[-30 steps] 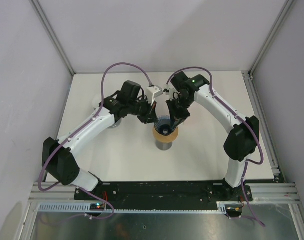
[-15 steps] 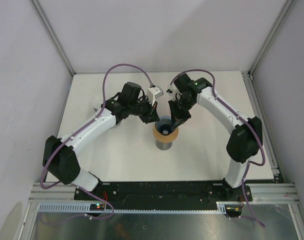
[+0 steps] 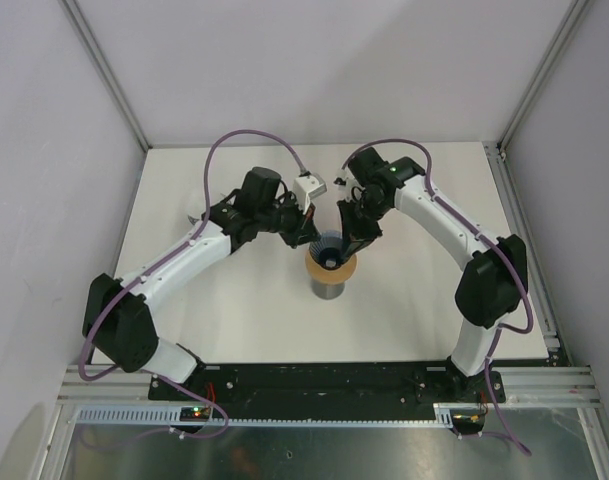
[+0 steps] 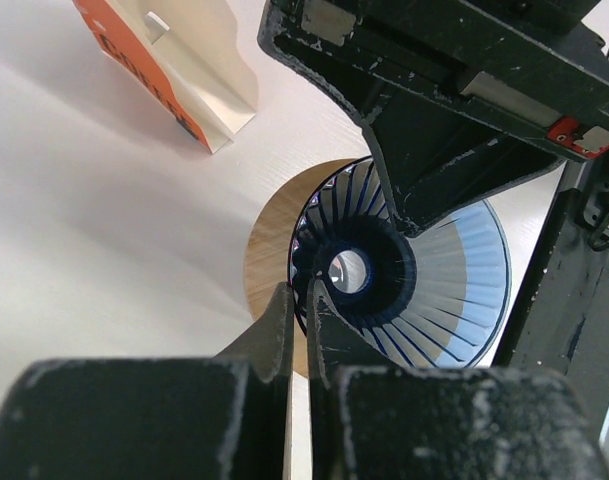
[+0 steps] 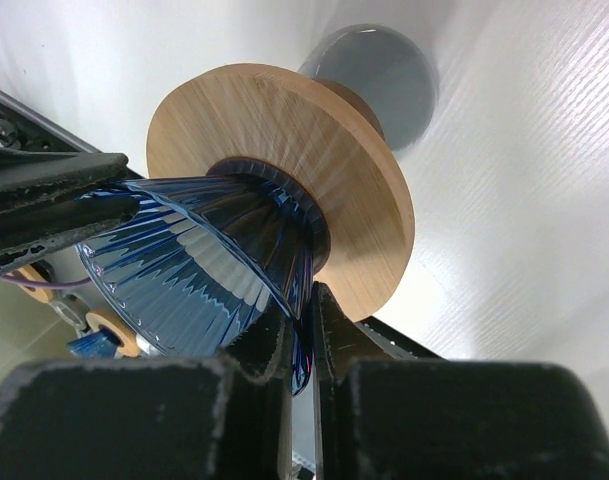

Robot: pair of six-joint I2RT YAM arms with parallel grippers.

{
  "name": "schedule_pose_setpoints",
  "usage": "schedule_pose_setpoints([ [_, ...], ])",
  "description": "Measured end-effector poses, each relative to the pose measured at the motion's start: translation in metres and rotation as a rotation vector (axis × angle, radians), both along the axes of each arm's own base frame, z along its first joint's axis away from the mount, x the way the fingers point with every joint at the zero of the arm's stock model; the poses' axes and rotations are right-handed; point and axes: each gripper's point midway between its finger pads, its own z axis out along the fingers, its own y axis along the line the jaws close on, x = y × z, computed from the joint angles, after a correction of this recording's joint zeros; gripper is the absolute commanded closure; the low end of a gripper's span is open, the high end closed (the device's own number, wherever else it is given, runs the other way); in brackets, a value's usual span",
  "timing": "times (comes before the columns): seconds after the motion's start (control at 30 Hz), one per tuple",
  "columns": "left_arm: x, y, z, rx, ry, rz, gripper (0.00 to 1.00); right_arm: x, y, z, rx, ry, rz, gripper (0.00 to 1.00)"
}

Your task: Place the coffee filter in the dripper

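Observation:
The dripper [image 3: 330, 258] is a blue ribbed glass cone with a round wooden collar [image 5: 284, 150], standing mid-table on a grey base [image 5: 379, 75]. My left gripper [image 3: 310, 238] is at its left rim; in the left wrist view its fingers straddle the rim, nearly closed [image 4: 298, 292], one inside the cone [image 4: 454, 290] and one outside. My right gripper [image 3: 348, 243] is at the right rim, with blue glass pinched between its fingers [image 5: 302, 320]. An orange and cream filter packet [image 4: 184, 60] lies on the table beyond the dripper. No loose filter shows.
The white table [image 3: 424, 300] is fenced by white walls and metal posts [image 3: 104, 70]. My two arms meet over the table's middle, crowding the dripper from both sides. In the top view the right arm hides the packet.
Both arms have shifted only slightly around the dripper. The dripper stays in the same spot and both grippers remain at its rim.

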Motion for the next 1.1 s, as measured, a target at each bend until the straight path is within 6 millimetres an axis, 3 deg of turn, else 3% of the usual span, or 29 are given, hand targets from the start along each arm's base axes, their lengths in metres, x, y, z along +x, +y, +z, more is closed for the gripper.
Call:
schedule_pose_setpoints([
  [0.3,0.015,0.015,0.008,0.040,-0.059,0.074,1.00,0.011,0.021,0.009,0.035,-0.104,0.067,0.68],
  [0.63,0.016,0.026,0.009,0.084,-0.075,0.111,1.00,0.037,0.037,0.047,0.117,-0.273,0.079,0.49],
  [0.9,0.015,0.030,0.009,0.098,-0.069,0.120,1.00,0.050,0.021,0.087,0.128,-0.418,0.028,0.45],
  [1.0,0.016,0.033,0.010,0.104,-0.065,0.131,1.00,0.060,0.006,0.102,0.102,-0.508,-0.042,0.46],
  [1.1,0.017,0.036,0.010,0.108,-0.060,0.138,0.92,0.072,-0.022,0.110,0.015,-0.630,-0.153,0.49],
])
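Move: Both hands already pinch the rim of the blue coffee filter, which sits in the wooden-collared dripper. Its middle is about 4 cm to the right hand's left, level fore and aft, and 3 cm below it. From the left hand it is 3 cm back, 4 cm to the right and 3 cm below. The dripper is under the filter, 7 cm below either hand; the coffee bag is about 12 cm ahead of the right hand, 5 cm to its right and 4 cm below. The right hand opens to about half, lets go of the filter's rim and goes forward and left at first, then lifts away some 11 cm, carrying on forward and swinging back to the right as its fingers tip up and outward by roughly 35 degrees. The left hand keeps its shut pinch on the opposite part of the rim and draws the filter with the dripper about 4 cm left and a little forward, turning slightly. ##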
